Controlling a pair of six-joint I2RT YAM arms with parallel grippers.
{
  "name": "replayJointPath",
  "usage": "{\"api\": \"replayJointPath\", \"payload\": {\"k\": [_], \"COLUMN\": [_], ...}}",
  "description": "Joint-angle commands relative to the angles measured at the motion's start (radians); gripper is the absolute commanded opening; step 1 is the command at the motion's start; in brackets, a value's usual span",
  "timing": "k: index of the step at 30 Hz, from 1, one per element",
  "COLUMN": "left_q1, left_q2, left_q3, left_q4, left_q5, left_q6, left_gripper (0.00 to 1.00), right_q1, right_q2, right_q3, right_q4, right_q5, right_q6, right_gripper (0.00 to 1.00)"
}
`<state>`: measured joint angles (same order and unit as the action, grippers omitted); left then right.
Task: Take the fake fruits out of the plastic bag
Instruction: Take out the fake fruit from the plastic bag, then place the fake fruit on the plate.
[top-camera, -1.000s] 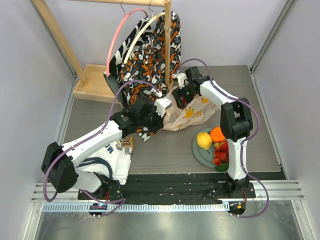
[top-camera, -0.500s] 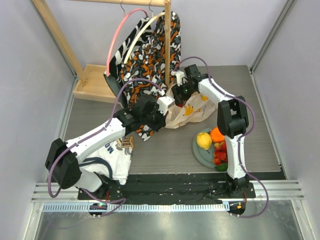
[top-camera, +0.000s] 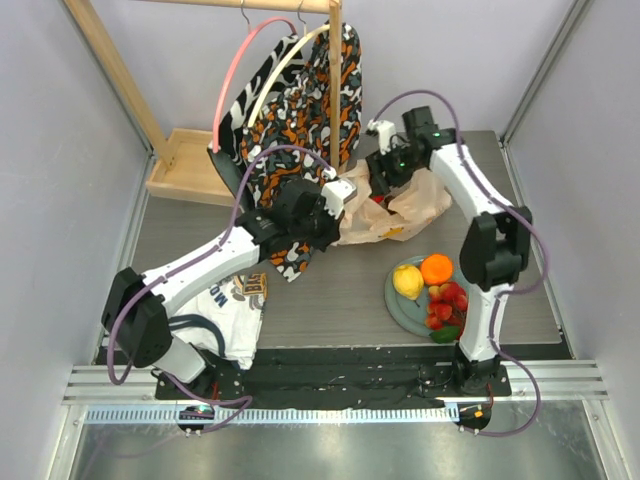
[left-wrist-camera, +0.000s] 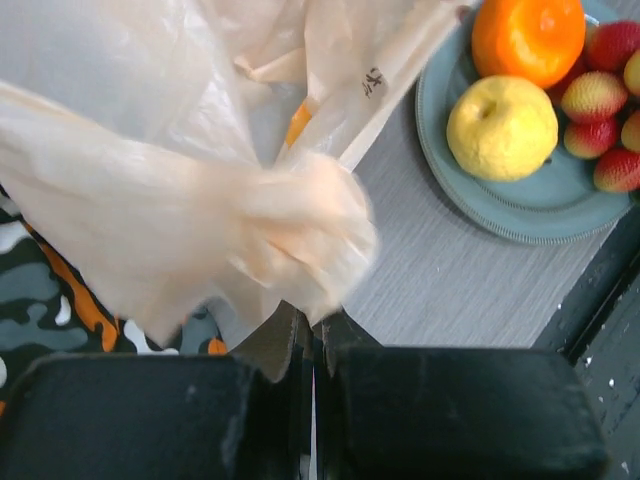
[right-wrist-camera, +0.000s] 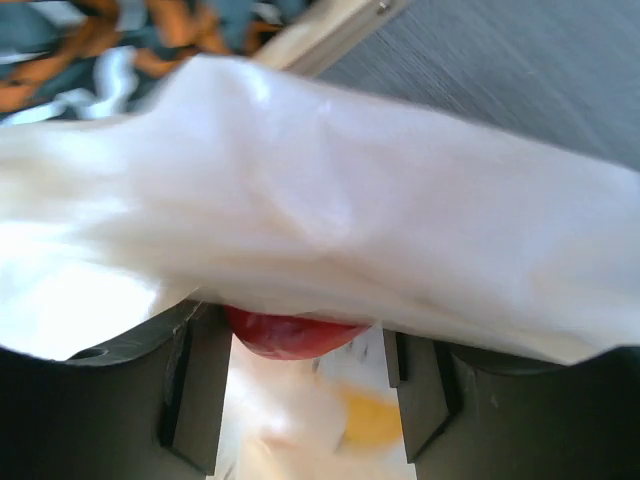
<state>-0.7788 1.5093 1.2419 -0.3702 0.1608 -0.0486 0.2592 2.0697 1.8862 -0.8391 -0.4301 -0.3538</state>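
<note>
The thin beige plastic bag (top-camera: 405, 205) lies crumpled at the table's middle back. My left gripper (top-camera: 340, 195) is shut on its left edge; in the left wrist view the film (left-wrist-camera: 200, 220) bunches out of the closed fingertips (left-wrist-camera: 315, 325). My right gripper (top-camera: 385, 175) is at the bag's back edge, under a fold of film (right-wrist-camera: 350, 220). A red apple (right-wrist-camera: 290, 335) sits between its fingers, mostly covered by the bag. A yellow fruit (top-camera: 407, 281), an orange (top-camera: 436, 268) and red berries (top-camera: 447, 303) lie on the grey-green plate (top-camera: 395, 305).
An orange-black-white patterned cloth (top-camera: 300, 100) hangs on hangers from a wooden rack (top-camera: 180, 165) at the back left, reaching down to the table behind my left arm. A white printed cloth (top-camera: 225, 310) lies near the left base.
My right gripper has closed in on the red apple and moved up, dragging the bag's film with it. My left gripper has shifted slightly right, still gripping the bag.
</note>
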Motion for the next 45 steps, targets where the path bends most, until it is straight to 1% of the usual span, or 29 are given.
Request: {"api": "replayJointPath", "payload": {"k": [1, 2, 3, 4, 6, 8, 9, 10, 12, 13, 14, 17, 19, 21, 22, 23, 24, 25, 26, 27, 28, 32, 37, 39, 40, 41, 42, 43, 45], "left_q1": [0.001, 0.000, 0.001, 0.004, 0.024, 0.044, 0.062, 0.068, 0.079, 0.081, 0.081, 0.082, 0.082, 0.082, 0.082, 0.082, 0.082, 0.085, 0.087, 0.095, 0.098, 0.124, 0.125, 0.125, 0.125, 0.125, 0.125, 0.125, 0.125], "left_q2": [0.051, 0.067, 0.107, 0.121, 0.152, 0.160, 0.161, 0.161, 0.158, 0.152, 0.146, 0.129, 0.123, 0.124, 0.127, 0.137, 0.144, 0.152, 0.172, 0.181, 0.192, 0.227, 0.236, 0.235, 0.232, 0.233, 0.233, 0.233, 0.227], "left_q3": [0.094, 0.122, 0.190, 0.223, 0.295, 0.327, 0.349, 0.361, 0.375, 0.376, 0.372, 0.341, 0.323, 0.303, 0.301, 0.303, 0.309, 0.318, 0.329, 0.355, 0.366, 0.403, 0.386, 0.380, 0.378, 0.376, 0.376, 0.376, 0.372], "left_q4": [0.108, 0.106, 0.091, 0.086, 0.089, 0.100, 0.106, 0.108, 0.100, 0.097, 0.097, 0.099, 0.102, 0.108, 0.109, 0.112, 0.120, 0.123, 0.125, 0.129, 0.129, 0.132, 0.134, 0.136, 0.136, 0.136, 0.136, 0.137, 0.137], "left_q5": [-0.015, -0.009, -0.009, -0.013, -0.049, -0.061, -0.067, -0.070, -0.070, -0.069, -0.067, -0.043, -0.024, -0.023, -0.035, -0.041, -0.049, -0.056, -0.061, -0.061, -0.060, -0.058, -0.035, -0.033, -0.033, -0.032, -0.030, -0.030, -0.027], "left_q6": [-0.022, -0.025, -0.028, -0.033, -0.068, -0.095, -0.112, -0.114, -0.108, -0.102, -0.100, -0.105, -0.114, -0.114, -0.112, -0.100, -0.094, -0.091, -0.089, -0.091, -0.094, -0.135, -0.148, -0.149, -0.149, -0.148, -0.146, -0.146, -0.140], "left_gripper": [0.00, 0.00, 0.00, 0.00, 0.00, 0.00, 0.00, 0.00, 0.00, 0.00, 0.00, 0.00, 0.00, 0.00, 0.00, 0.00, 0.00, 0.00, 0.00, 0.00, 0.00, 0.00, 0.00, 0.00, 0.00, 0.00, 0.00, 0.00, 0.00], "right_q1": [-0.015, -0.017, -0.015, -0.017, -0.017, -0.017, -0.015, -0.015, -0.029, -0.037, -0.049, -0.057, -0.058, -0.060, -0.061, -0.063, -0.063, -0.066, -0.064, -0.064, -0.064, -0.064, -0.054, 0.018, 0.055, 0.095, 0.174, 0.202, 0.273], "right_q2": [-0.226, -0.244, -0.270, -0.275, -0.287, -0.299, -0.307, -0.307, -0.298, -0.295, -0.296, -0.292, -0.289, -0.301, -0.313, -0.344, -0.371, -0.394, -0.420, -0.471, -0.490, -0.549, -0.681, -0.680, -0.653, -0.637, -0.619, -0.619, -0.664], "right_q3": [0.031, 0.025, 0.015, 0.011, -0.015, -0.080, -0.102, -0.122, -0.150, -0.159, -0.186, -0.205, -0.182, -0.142, -0.128, -0.104, -0.098, -0.092, -0.079, -0.078, -0.076, -0.044, -0.088, -0.075, -0.070, -0.071, -0.082, -0.114, -0.228], "right_q4": [-0.170, -0.181, -0.202, -0.218, -0.235, -0.221, -0.177, -0.157, -0.126, -0.112, -0.073, -0.048, -0.064, -0.107, -0.127, -0.165, -0.184, -0.202, -0.248, -0.264, -0.273, -0.369, -0.295, -0.398, -0.463, -0.615, -0.665, -0.666, -0.664], "right_q5": [-0.186, -0.200, -0.208, -0.207, -0.179, -0.063, 0.008, 0.146, 0.233, 0.310, 0.324, 0.340, 0.298, 0.211, 0.174, 0.124, 0.029, -0.031, -0.082, -0.149, -0.166, -0.205, -0.229, -0.239, -0.243, -0.231, -0.216, -0.185, -0.124], "right_q6": [-0.151, -0.183, -0.191, -0.197, -0.197, -0.192, -0.159, -0.145, -0.100, -0.076, -0.059, -0.054, -0.059, -0.076, -0.117, -0.141, -0.167, -0.198, -0.262, -0.286, -0.293, -0.324, -0.300, -0.341, -0.409, -0.468, -0.519, -0.493, -0.560], "right_gripper": [0.27, 0.27, 0.29, 0.28, 0.28, 0.27, 0.26, 0.26, 0.25, 0.25, 0.25, 0.25, 0.26, 0.25, 0.25, 0.26, 0.26, 0.27, 0.28, 0.29, 0.30, 0.30, 0.31, 0.32, 0.33, 0.33, 0.31, 0.31, 0.31]}}
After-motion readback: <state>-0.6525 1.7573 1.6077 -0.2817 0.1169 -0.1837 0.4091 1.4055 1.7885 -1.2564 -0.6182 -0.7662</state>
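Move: The right hand already grips the red fruit inside the bag; the plate lies about 25 cm back, 11 cm to its right and 11 cm below. The yellow fruit lies roughly 20 cm back and 7 cm right, the orange 17 cm back and 13 cm right, both about 8 cm below. The left hand still pinches the bag's handle; the bag's middle is some 8 cm ahead, 16 cm right and 12 cm below. Right lifts, dips, then draws the red fruit up and 20 cm back from the bag; left pulls forward. ##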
